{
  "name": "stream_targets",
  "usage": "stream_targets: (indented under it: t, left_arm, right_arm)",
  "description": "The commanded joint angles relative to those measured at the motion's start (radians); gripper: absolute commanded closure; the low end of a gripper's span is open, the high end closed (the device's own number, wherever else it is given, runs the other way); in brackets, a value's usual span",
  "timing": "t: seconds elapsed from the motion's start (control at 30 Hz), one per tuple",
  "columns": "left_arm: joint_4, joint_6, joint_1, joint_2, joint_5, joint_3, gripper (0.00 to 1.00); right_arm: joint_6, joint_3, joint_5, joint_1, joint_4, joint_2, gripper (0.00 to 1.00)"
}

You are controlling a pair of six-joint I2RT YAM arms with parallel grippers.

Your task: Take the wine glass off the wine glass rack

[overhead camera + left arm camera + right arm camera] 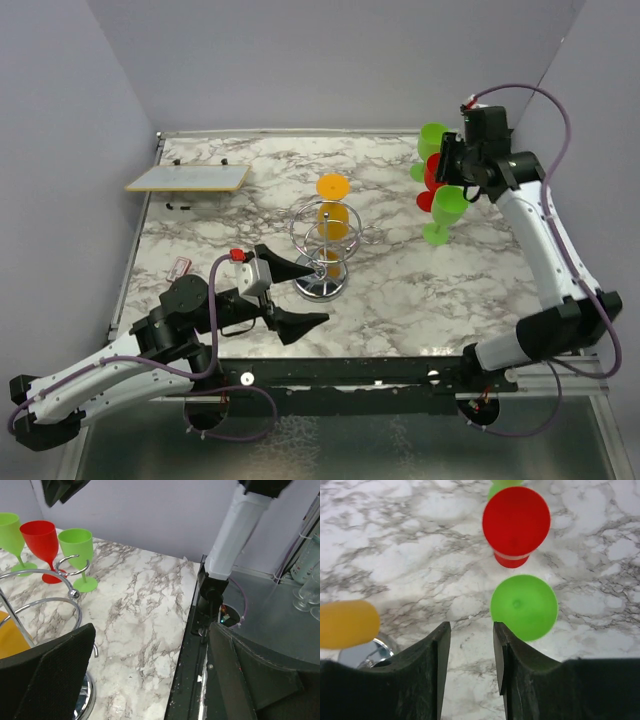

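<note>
The chrome wine glass rack (322, 262) stands mid-table on its round base. An orange wine glass (333, 218) hangs upside down in its wire loops, foot on top. My left gripper (318, 298) is open and empty, high at the near side of the rack. In the left wrist view the rack's loops (50, 600) and the orange glass (9, 640) sit at the left, by my left finger (45, 680). My right gripper (470, 645) is open and empty, high above the right side. The right wrist view shows the orange glass (347, 624) at the left.
Two green wine glasses (447, 208) and a red one (434, 172) stand at the back right, under my right gripper. A flat board (187, 178) lies at the back left. A small red-tagged item (180, 266) lies near the left edge. Grey walls enclose the table.
</note>
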Motion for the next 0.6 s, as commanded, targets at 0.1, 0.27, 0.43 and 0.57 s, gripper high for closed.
stream_targets:
  t: [0.1, 0.27, 0.43, 0.57]
  left_arm:
    - [-0.028, -0.101, 0.003, -0.031, -0.139, 0.019, 0.01]
    - [-0.091, -0.213, 0.003, -0.053, -0.263, 0.040, 0.01]
    - [-0.084, -0.229, 0.003, -0.087, -0.315, 0.041, 0.01]
    - [-0.105, -0.211, 0.003, -0.044, -0.342, 0.095, 0.01]
  right_arm:
    - [0.075, -0.372, -0.286, -0.004, 0.272, -0.455, 0.56]
    - [0.180, -0.598, -0.448, -0.003, 0.445, -0.629, 0.48]
    - [0.323, -0.695, -0.677, -0.003, 0.636, -0.645, 0.39]
    - [0.457, -0.678, -0.774, -0.003, 0.748, -0.547, 0.37]
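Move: For the right hand, the orange wine glass hanging on the rack lies about 23 cm left, 4 cm back and some 7 cm lower. The rack's middle is 26 cm left, 10 cm back and 12 cm down. The standing green glass is 1 cm ahead, 4 cm right and 17 cm below, with the red glass some 7 cm beyond it. From the left hand, the orange glass is about 25 cm ahead, 3 cm right and 14 cm lower. Swing the right gripper back off the green glass, about 11 cm, rising at first and then sinking a little as you carry it some 9 cm left towards the orange glass. Roll and turn the wrist so the fingers swing round to the left, and spread them wider. Meanwhile ease the open left gripper a few centimetres forward and left, turning its fingers forward towards the rack. ##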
